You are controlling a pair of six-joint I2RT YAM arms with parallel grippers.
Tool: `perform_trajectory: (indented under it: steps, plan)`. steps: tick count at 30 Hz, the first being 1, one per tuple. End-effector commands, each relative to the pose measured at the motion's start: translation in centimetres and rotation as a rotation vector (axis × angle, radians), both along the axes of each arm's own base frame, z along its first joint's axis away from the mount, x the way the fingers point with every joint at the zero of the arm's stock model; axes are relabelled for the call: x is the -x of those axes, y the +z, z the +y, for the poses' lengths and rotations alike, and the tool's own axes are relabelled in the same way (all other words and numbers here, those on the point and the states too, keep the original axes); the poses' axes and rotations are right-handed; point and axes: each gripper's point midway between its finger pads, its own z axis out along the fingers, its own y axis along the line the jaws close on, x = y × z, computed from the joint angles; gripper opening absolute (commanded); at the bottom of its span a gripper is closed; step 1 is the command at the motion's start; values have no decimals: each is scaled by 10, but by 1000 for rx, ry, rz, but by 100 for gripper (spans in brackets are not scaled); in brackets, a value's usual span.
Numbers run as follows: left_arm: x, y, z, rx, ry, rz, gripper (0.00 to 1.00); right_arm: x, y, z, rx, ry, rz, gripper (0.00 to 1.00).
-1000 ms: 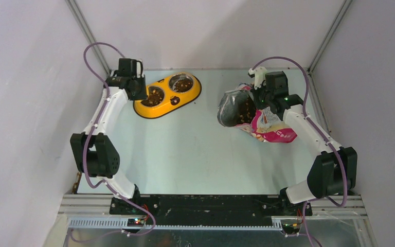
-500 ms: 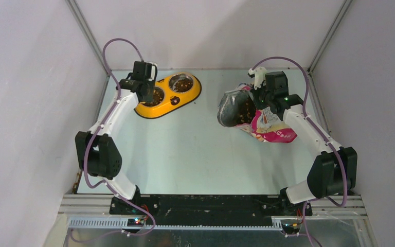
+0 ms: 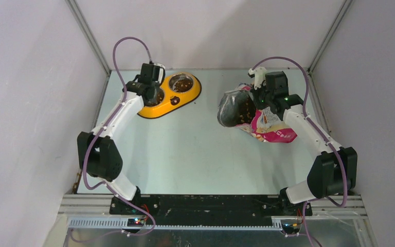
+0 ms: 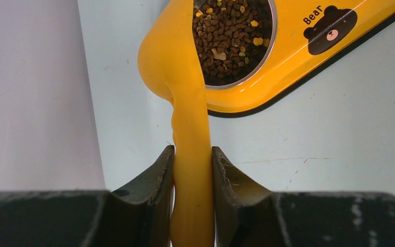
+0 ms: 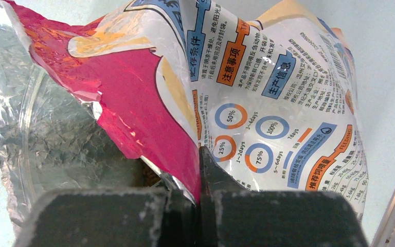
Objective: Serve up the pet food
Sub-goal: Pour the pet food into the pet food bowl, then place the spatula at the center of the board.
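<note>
My left gripper is shut on the handle of the orange scoop. The scoop's cup is tipped at the rim of a steel bowl holding brown kibble, in the yellow feeder. From above, the left gripper hangs over the left bowl of the feeder; kibble lies in the right bowl too. My right gripper is shut on the torn top edge of the pouch, holding its foil mouth open. The pouch lies at the back right with kibble showing inside.
The left wall runs close beside the scoop and feeder. The enclosure's back wall stands just behind both the feeder and the pouch. Bare table stretches between the two arms.
The left arm has swung right and away from the left wall, carrying the scoop over the feeder's left bowl. The right arm and the pouch have not moved.
</note>
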Motion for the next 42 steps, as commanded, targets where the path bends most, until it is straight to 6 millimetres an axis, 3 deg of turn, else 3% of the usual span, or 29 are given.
perform_trajectory:
  steps: [1, 7, 12, 21, 30, 38, 42]
  plan:
    - [-1, 40, -2, 86, 7, -116, 0, 2, 22, -7, -17, -22, -49, 0]
    - [15, 56, -40, 414, -134, -55, 0, 3, 24, -7, -23, -22, -52, 0]
    - [54, 62, -83, 684, -325, 60, 0, 4, 27, -8, -28, -23, -58, 0]
    - [120, 32, -120, 911, -506, 176, 0, 4, 29, -8, -34, -26, -63, 0]
    - [143, -32, -125, 952, -511, 318, 0, 5, 33, -11, -43, -33, -71, 0]
    - [135, -68, -120, 928, -448, 363, 1, 6, 34, -12, -50, -32, -69, 0]
    - [130, -84, -115, 903, -411, 386, 6, 6, 34, -12, -51, -30, -67, 0]
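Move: The orange scoop is in my left hand over the near bowl, whose middle is about 9 cm ahead, 1 cm right and 17 cm below. The far bowl is some 18 cm ahead and 14 cm right, equally low. The food bag's open mouth is roughly 42 cm right, 3 cm back and 12 cm lower. From my right hand, closed on the bag's edge, that mouth is about 10 cm left, 1 cm back and 11 cm below. I draw my left hand back from the bowls and to the right, about 15 and 12 cm, still gripping the scoop. I rise 3 cm clear, then sink some 11 cm over bare table, ending almost straight down. Meanwhile my wrist swings roughly 60 degrees, bringing scoop and fingers from forward-down to right-down, towards the bag. My right hand keeps its pinch, easing up 1 cm. ##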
